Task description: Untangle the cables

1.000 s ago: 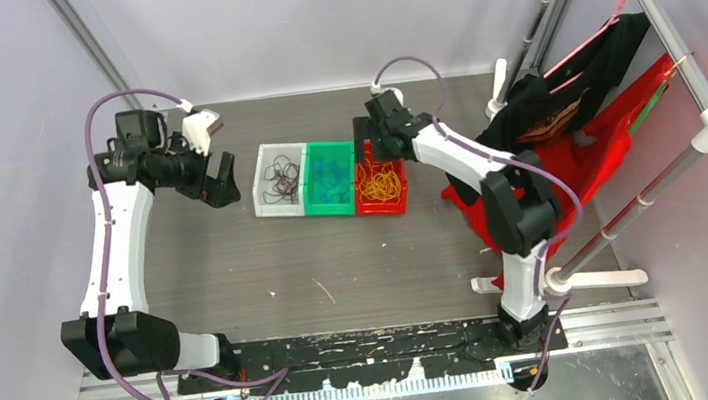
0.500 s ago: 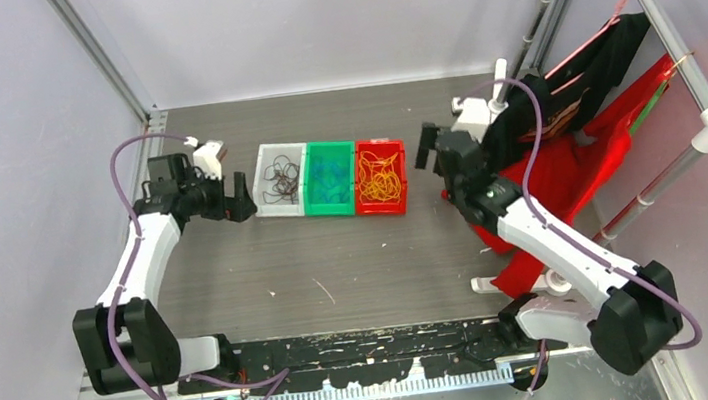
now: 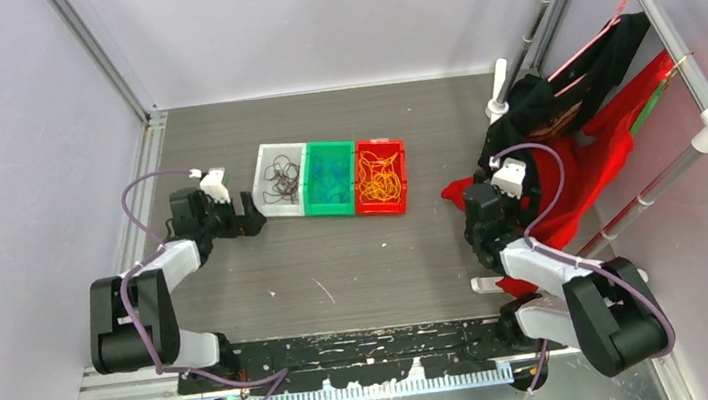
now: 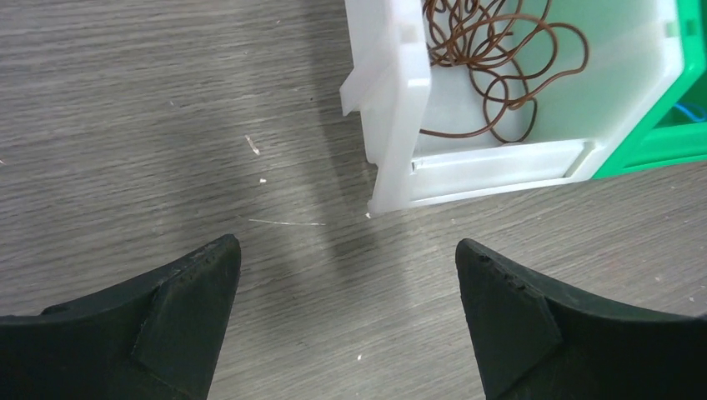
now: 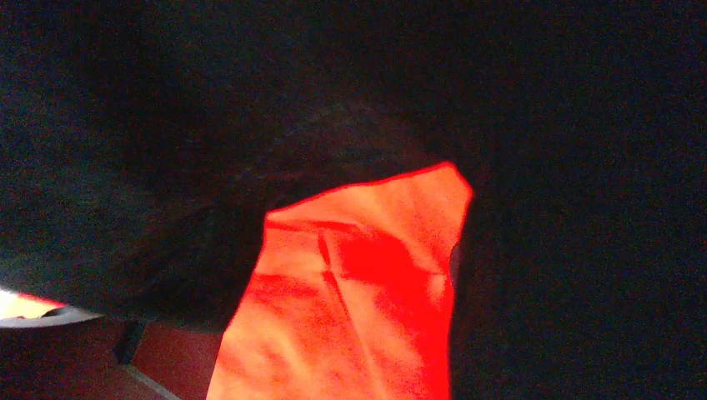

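The cables lie sorted in three joined bins. Dark brown cables (image 3: 279, 180) fill the white bin (image 3: 267, 208), blue cables (image 3: 331, 177) the green bin, and yellow-orange cables (image 3: 379, 179) the red bin (image 3: 401, 205). My left gripper (image 3: 250, 219) is low over the table at the white bin's near left corner, open and empty. In the left wrist view its fingertips (image 4: 208, 267) stand wide apart around bare table, with brown cables (image 4: 492, 67) in the white bin (image 4: 400, 125) ahead. My right gripper (image 3: 479, 208) is pressed against hanging cloth, and its jaws are lost in the dark.
Red cloth (image 3: 569, 175) and black cloth (image 3: 540, 103) hang from a rack at the right, and they fill the right wrist view as red cloth (image 5: 350, 317) and black cloth (image 5: 250, 100). A white stand foot (image 3: 486, 286) lies near the right arm. Grey walls enclose the table.
The right arm has swung away from the red bin, folding back to the right against the hanging cloth. The left arm has dropped and pulled nearer, beside the white bin.
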You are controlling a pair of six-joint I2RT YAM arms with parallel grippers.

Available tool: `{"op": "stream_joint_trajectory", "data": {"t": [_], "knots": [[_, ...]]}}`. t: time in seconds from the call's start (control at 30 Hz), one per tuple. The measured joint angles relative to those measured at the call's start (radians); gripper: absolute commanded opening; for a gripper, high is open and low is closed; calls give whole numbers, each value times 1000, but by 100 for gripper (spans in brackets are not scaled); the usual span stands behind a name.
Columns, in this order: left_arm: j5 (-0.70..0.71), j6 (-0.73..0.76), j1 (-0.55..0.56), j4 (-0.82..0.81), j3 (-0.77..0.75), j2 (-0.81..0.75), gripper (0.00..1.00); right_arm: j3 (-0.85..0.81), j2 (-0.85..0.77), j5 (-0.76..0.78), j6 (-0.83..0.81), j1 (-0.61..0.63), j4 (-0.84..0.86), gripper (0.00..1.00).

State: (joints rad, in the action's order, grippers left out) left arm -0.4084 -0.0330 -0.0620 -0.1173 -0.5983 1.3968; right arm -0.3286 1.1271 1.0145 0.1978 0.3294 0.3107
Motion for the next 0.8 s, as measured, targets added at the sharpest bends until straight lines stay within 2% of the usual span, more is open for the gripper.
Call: {"op": "stream_joint_trajectory", "data": {"t": [0.17, 0.33, 0.53, 0.8], "knots": [[8, -41, 0, -233, 120, 29, 100, 62, 56, -40, -16, -66, 152, 100], [20, -69, 0, -342, 135, 50, 100, 63, 119, -99, -28, -120, 280, 100], [36, -84, 0, -417, 144, 49, 99, 49, 213, -175, -26, -169, 377, 100], [95, -80, 0, -424, 153, 47, 99, -26, 366, -286, 6, -240, 449, 100]]}}
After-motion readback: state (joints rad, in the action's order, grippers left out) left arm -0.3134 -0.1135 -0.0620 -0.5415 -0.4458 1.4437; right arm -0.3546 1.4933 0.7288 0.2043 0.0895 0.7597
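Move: Both hands are empty and spread out after the sorting. From the left hand, the yellow cable in the red bin lies about 29 cm right, 9 cm ahead and a little lower. The white bin with the brown cable is much nearer, some 10 cm ahead and 7 cm right; the green bin is about 10 cm ahead and 18 cm right. From the right hand, the yellow cable lies roughly 28 cm left and 14 cm ahead. Forward and down goes the right hand, about 6 cm out and 4 cm lower, easing slightly right beside the hanging red and black clothes, its left side rolling up a little. The left hand dips slightly, then edges forward by the white bin's near left corner, its fingertips tilting up some 10 degrees, and finally drifts slightly left. Both grippers stay wide open. ##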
